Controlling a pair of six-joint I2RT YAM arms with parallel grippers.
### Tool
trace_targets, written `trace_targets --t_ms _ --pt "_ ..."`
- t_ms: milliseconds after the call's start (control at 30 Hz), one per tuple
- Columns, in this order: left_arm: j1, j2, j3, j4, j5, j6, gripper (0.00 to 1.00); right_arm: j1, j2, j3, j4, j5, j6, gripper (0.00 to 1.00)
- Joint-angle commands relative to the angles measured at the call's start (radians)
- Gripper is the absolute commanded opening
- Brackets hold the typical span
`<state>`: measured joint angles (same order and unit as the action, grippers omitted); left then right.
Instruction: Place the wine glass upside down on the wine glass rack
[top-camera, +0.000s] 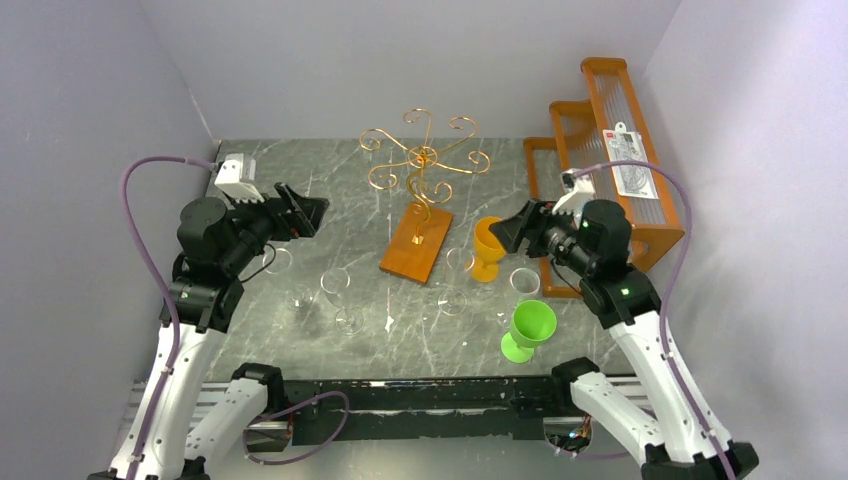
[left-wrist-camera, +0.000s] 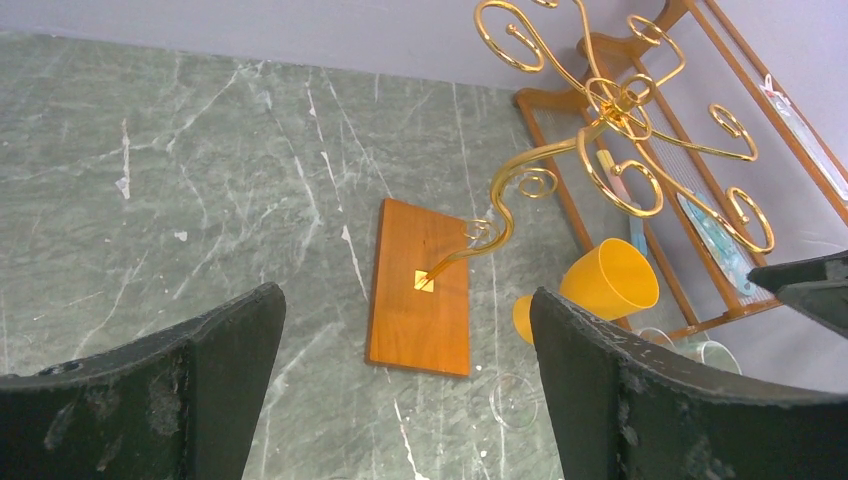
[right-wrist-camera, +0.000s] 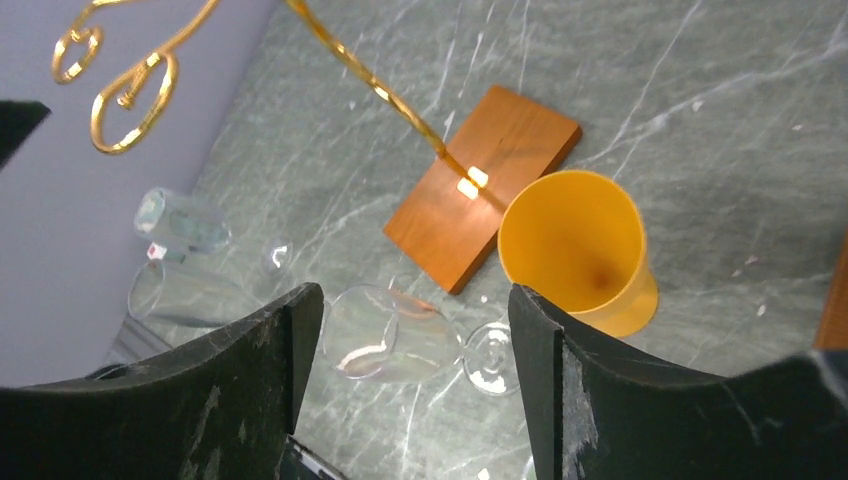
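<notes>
The wine glass rack, a gold wire tree (top-camera: 425, 160) on a wooden base (top-camera: 417, 245), stands mid-table. Its scroll arms (left-wrist-camera: 610, 110) and base (left-wrist-camera: 420, 290) fill the left wrist view, and its base (right-wrist-camera: 480, 190) shows in the right wrist view. A clear wine glass (top-camera: 457, 275) stands just right of the base. In the right wrist view this wine glass (right-wrist-camera: 400, 335) lies below and between the jaws, untouched. My right gripper (top-camera: 515, 232) (right-wrist-camera: 415, 300) hangs open above it. My left gripper (top-camera: 305, 212) (left-wrist-camera: 407, 305) is open and empty, left of the rack.
An orange goblet (top-camera: 487, 245) (right-wrist-camera: 580, 250) stands beside the rack base, and a green goblet (top-camera: 528, 328) is nearer the front. Other clear glasses (top-camera: 340, 295) (top-camera: 523, 283) stand around. An orange stepped shelf (top-camera: 610, 150) lines the right wall.
</notes>
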<state>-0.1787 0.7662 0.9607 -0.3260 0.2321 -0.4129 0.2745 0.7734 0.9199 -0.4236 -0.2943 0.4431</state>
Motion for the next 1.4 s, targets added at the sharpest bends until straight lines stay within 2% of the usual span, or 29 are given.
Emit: trace_targets --t_ms 0,100,200,333,433,600,833,1200,1300,1367 --pt "-0.005 0.008 -0.012 0.019 -0.023 -0.020 0.97 0.151 0.049 0.050 -0.059 0.198 -0.015 0.72" --pt "-0.005 0.020 -0.012 0.025 -0.010 -0.032 0.97 0.356 0.114 0.087 -0.088 0.445 0.004 0.72" --pt "-0.005 0.029 -0.003 0.012 -0.017 -0.036 0.97 0.516 0.185 0.122 -0.128 0.608 0.030 0.69" --pt "-0.005 0.020 -0.004 -0.009 -0.051 -0.034 0.97 0.649 0.219 0.133 -0.128 0.705 0.030 0.61" --pt "-0.005 0.014 -0.008 -0.018 -0.072 -0.034 0.97 0.700 0.250 0.145 -0.133 0.715 0.012 0.49" --pt "-0.005 0.012 -0.018 -0.019 -0.083 -0.047 0.97 0.757 0.314 0.152 -0.152 0.709 0.003 0.46" --pt "-0.005 0.018 -0.021 -0.033 -0.099 -0.045 0.97 0.770 0.388 0.164 -0.212 0.746 0.031 0.41" --pt "-0.005 0.012 -0.019 -0.051 -0.094 -0.083 0.97 0.772 0.408 0.195 -0.246 0.732 -0.007 0.00" --pt "-0.005 0.012 -0.007 -0.114 -0.121 -0.156 0.96 0.772 0.379 0.195 -0.222 0.702 -0.023 0.00" --pt "-0.005 0.023 0.014 -0.204 -0.158 -0.271 0.97 0.774 0.351 0.191 -0.192 0.677 -0.039 0.00"
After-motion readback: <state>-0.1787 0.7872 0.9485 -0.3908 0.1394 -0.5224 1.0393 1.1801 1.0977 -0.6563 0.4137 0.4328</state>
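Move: The clear wine glass I go for has its middle about 7 cm to the left of my right hand, 3 cm back and some 18 cm below. The yellow goblet stands about 4 cm ahead of that hand and 1 cm left, another clear glass about 8 cm back and 5 cm right, and the rack's wooden board about 11 cm ahead and 17 cm left. From my left hand the target glass lies roughly 28 cm right and 6 cm back. I sweep my right hand about 11 cm left and slightly back, past the yellow goblet, then sink it to the clear glass's rim, some 9 cm lower in all, while rolling its left side down by about 30 degrees. There I close the fingers nearly shut, pinching the rim with one finger inside the bowl and one outside. My left hand, open and empty, sinks a couple of centimetres and turns slightly counter-clockwise. ##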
